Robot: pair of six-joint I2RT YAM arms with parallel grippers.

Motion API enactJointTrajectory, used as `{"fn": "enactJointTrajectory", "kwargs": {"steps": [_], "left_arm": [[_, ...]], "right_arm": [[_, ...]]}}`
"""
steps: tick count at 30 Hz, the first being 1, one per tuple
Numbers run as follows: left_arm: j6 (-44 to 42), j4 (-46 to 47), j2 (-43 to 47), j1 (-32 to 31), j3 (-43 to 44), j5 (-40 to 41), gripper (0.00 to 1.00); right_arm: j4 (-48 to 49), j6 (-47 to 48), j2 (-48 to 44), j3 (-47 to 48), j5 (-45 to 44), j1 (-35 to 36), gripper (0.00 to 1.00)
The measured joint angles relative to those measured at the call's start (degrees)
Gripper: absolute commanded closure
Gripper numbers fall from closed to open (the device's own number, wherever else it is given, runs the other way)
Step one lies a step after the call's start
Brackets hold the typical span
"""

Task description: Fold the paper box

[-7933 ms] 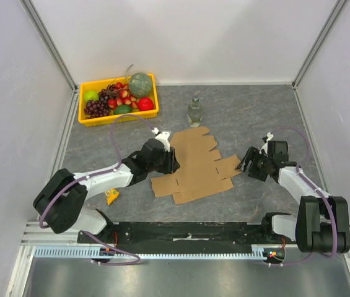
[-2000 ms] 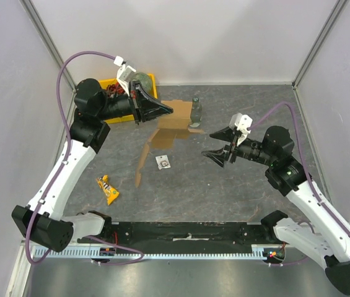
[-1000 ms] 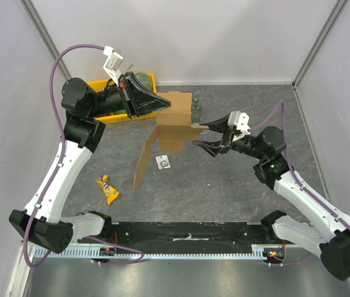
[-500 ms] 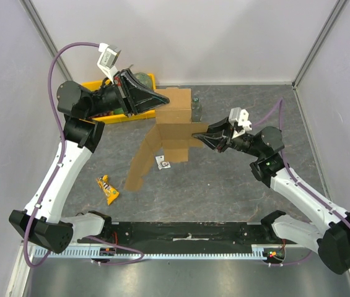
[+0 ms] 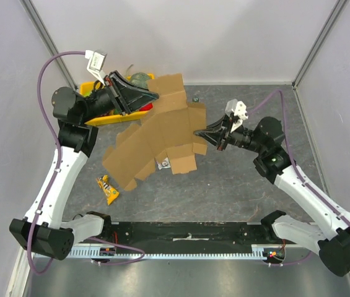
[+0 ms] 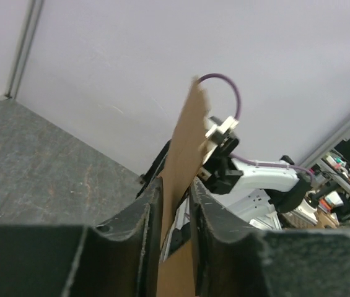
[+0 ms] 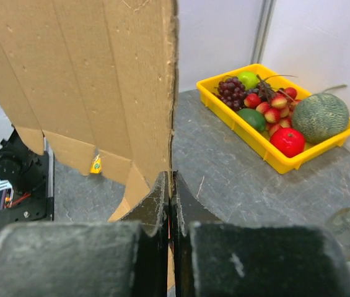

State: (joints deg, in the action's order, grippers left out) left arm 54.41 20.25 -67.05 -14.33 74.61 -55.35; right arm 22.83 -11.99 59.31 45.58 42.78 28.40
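Observation:
The paper box [image 5: 156, 133] is a flat brown die-cut cardboard sheet with flaps, held up in the air over the table. My right gripper [image 5: 201, 133] is shut on the sheet's right edge. In the right wrist view its fingers [image 7: 170, 176] pinch the edge of the paper box [image 7: 88, 74], which rises above them. My left gripper [image 5: 150, 98] is at the sheet's upper left part. In the left wrist view the paper box [image 6: 184, 142] stands edge-on between the left gripper [image 6: 176, 185], whose jaws are slightly apart, with a gap beside the card.
A yellow tray [image 5: 88, 88] of fruit sits at the back left, partly behind the left arm; it is also the yellow tray [image 7: 280, 158]. A clear bottle [image 5: 195, 98] stands behind the sheet. A yellow snack packet [image 5: 107, 189] and a small white item [image 5: 164, 163] lie on the table.
The right gripper has shut on the sheet's right edge. The left jaws have parted a little. The sheet has swung out flatter and spread toward the left.

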Motion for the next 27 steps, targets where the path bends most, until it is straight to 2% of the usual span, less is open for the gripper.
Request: {"fn": "enactJointTrajectory", "kwargs": {"steps": [6, 8, 9, 12, 14, 15, 20, 27], "left_arm": [[-7.3, -7.6, 2.0, 1.1, -1.4, 4.7, 0.64], [-10.4, -10.4, 2.9, 1.1, -2.5, 6.4, 0.6], [-12.0, -11.6, 3.5, 1.1, -3.5, 7.5, 0.55], [-16.1, -14.6, 5.4, 1.1, -7.9, 10.5, 0.24], [-18.3, -16.1, 6.2, 1.1, -11.0, 12.6, 0.1], [-19.2, -17.1, 6.4, 1.1, -12.6, 14.0, 0.07], [-23.3, -22.3, 6.7, 1.1, -17.7, 22.0, 0.05], [-27.6, -26.7, 7.5, 1.1, -19.2, 31.9, 0.03]], "right_arm": [[-21.7, 1.8, 0.3, 13.8, -5.5, 0.0, 1.0], [-28.1, 2.1, 1.0, 17.4, -7.3, 0.0, 1.0], [-31.5, 2.1, 1.4, 18.9, -8.3, 0.0, 1.0], [-40.4, 2.1, 2.6, 20.7, -10.6, 0.0, 1.0], [-47.0, 2.1, 4.1, 20.8, -11.6, 0.0, 1.0], [-49.5, 2.1, 5.0, 20.7, -11.8, 0.0, 1.0], [-59.9, 2.4, 10.0, 18.1, -13.0, 0.0, 1.0], [-69.5, 5.1, 18.6, 17.7, -17.6, 0.0, 1.0]]}}
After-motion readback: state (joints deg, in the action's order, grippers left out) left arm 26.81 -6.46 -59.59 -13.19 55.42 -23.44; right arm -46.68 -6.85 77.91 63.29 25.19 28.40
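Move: The paper box hangs unfolded between the hands. Its middle is some 14 cm below the left hand and 2 cm nearer the base, just left of it; the left fingers, already parting, still straddle its high far flap. From the right hand, shut on its right edge, that middle is about 10 cm left, 2 cm back and slightly higher. The bottle stands roughly 26 cm ahead, 2 cm left; the white card about 10 cm ahead, 13 cm left, both far below. The paper box stays pinched by its right edge in the right hand, which lifts it about 3 cm, then sweeps down towards the table and to the right, ending some 19 cm below its start, fingers tipping steeply down. The left hand opens wide and comes free of the flap, sinking about as far while moving forward and left, its fingers swinging round towards forward and dipping. ##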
